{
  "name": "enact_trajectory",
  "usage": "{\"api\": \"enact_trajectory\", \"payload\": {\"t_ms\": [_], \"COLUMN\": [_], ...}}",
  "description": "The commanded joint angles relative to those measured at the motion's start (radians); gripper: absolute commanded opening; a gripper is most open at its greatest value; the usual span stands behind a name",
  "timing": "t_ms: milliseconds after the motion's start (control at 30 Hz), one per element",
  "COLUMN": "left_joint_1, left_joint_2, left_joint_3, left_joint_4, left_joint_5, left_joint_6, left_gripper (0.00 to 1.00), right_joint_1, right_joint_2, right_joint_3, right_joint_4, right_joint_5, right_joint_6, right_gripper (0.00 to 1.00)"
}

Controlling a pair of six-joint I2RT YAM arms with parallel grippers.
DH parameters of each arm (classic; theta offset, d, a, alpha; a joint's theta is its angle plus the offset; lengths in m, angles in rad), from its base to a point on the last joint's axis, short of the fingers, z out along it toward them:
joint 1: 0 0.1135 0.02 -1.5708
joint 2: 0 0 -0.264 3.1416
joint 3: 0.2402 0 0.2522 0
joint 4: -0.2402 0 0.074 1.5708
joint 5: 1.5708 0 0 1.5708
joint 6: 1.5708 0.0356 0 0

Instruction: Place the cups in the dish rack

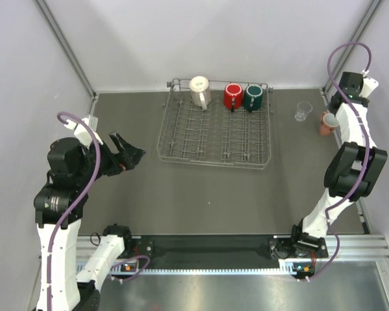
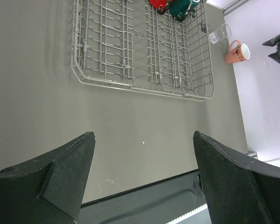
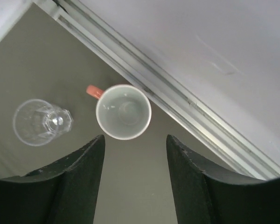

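Note:
The grey wire dish rack [image 1: 214, 164] stands at the back centre. A white speckled mug [image 1: 200, 91], a red mug [image 1: 233, 96] and a dark green mug [image 1: 253, 97] sit along its far side. Right of the rack stand the clear glass [image 1: 303, 111] and the salmon-pink mug [image 1: 328, 123]. My right gripper [image 3: 135, 137] hangs open above the salmon-pink mug [image 3: 123, 112], which lies just past its fingertips, upright, white inside; the glass [image 3: 41, 121] is to its left. My left gripper [image 2: 143, 135] is wide open and holds nothing, well left of the rack [image 2: 140, 89].
A metal frame rail [image 3: 186, 102] and the grey wall run close behind the salmon-pink mug at the table's right edge. A black strip [image 1: 207, 247] lines the near edge between the arm bases.

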Motion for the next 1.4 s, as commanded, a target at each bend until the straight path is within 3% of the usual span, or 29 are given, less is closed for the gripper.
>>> {"api": "enact_trajectory", "payload": {"t_ms": [0, 1100, 1300, 1367], "left_joint_1": [-0.004, -0.004, -0.004, -0.004], "left_joint_2": [0.014, 0.077, 0.078, 0.081], "left_joint_3": [0.021, 0.073, 0.076, 0.082], "left_joint_4": [0.026, -0.023, -0.025, -0.023], "left_joint_5": [-0.004, -0.023, -0.024, -0.021], "left_joint_6": [0.013, 0.028, 0.019, 0.019], "left_gripper": [0.91, 0.89, 0.89, 0.88], "right_joint_1": [-0.014, -0.014, -0.014, -0.014], "right_joint_2": [0.014, 0.198, 0.212, 0.21], "right_joint_3": [-0.025, 0.001, 0.015, 0.023], "right_joint_4": [0.008, 0.061, 0.068, 0.071], "right_joint_5": [0.022, 0.05, 0.067, 0.067], "right_joint_6": [0.053, 0.122, 0.099, 0.079], "right_gripper": [0.51, 0.48, 0.35, 0.19]}}
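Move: From the right gripper the pink mug is about 3 cm ahead, 2 cm to the right and some 16 cm below, standing upright. The small glass is roughly 7 cm farther out and 10 cm to the left of the mug; the side rail runs some 6 cm to the mug's right, abreast of it. From the left gripper the pink mug lies about 30 cm ahead, 72 cm to the right and 31 cm down. Lower the right gripper almost straight down, about 11 cm, to the near, right-hand side of the pink mug's rim, tipping and rolling the wrist some 10 degrees on the way. Keep the fingers roughly half open until they straddle the wall, one inside the mug and one outside, then close them on the rim at the bottom. ##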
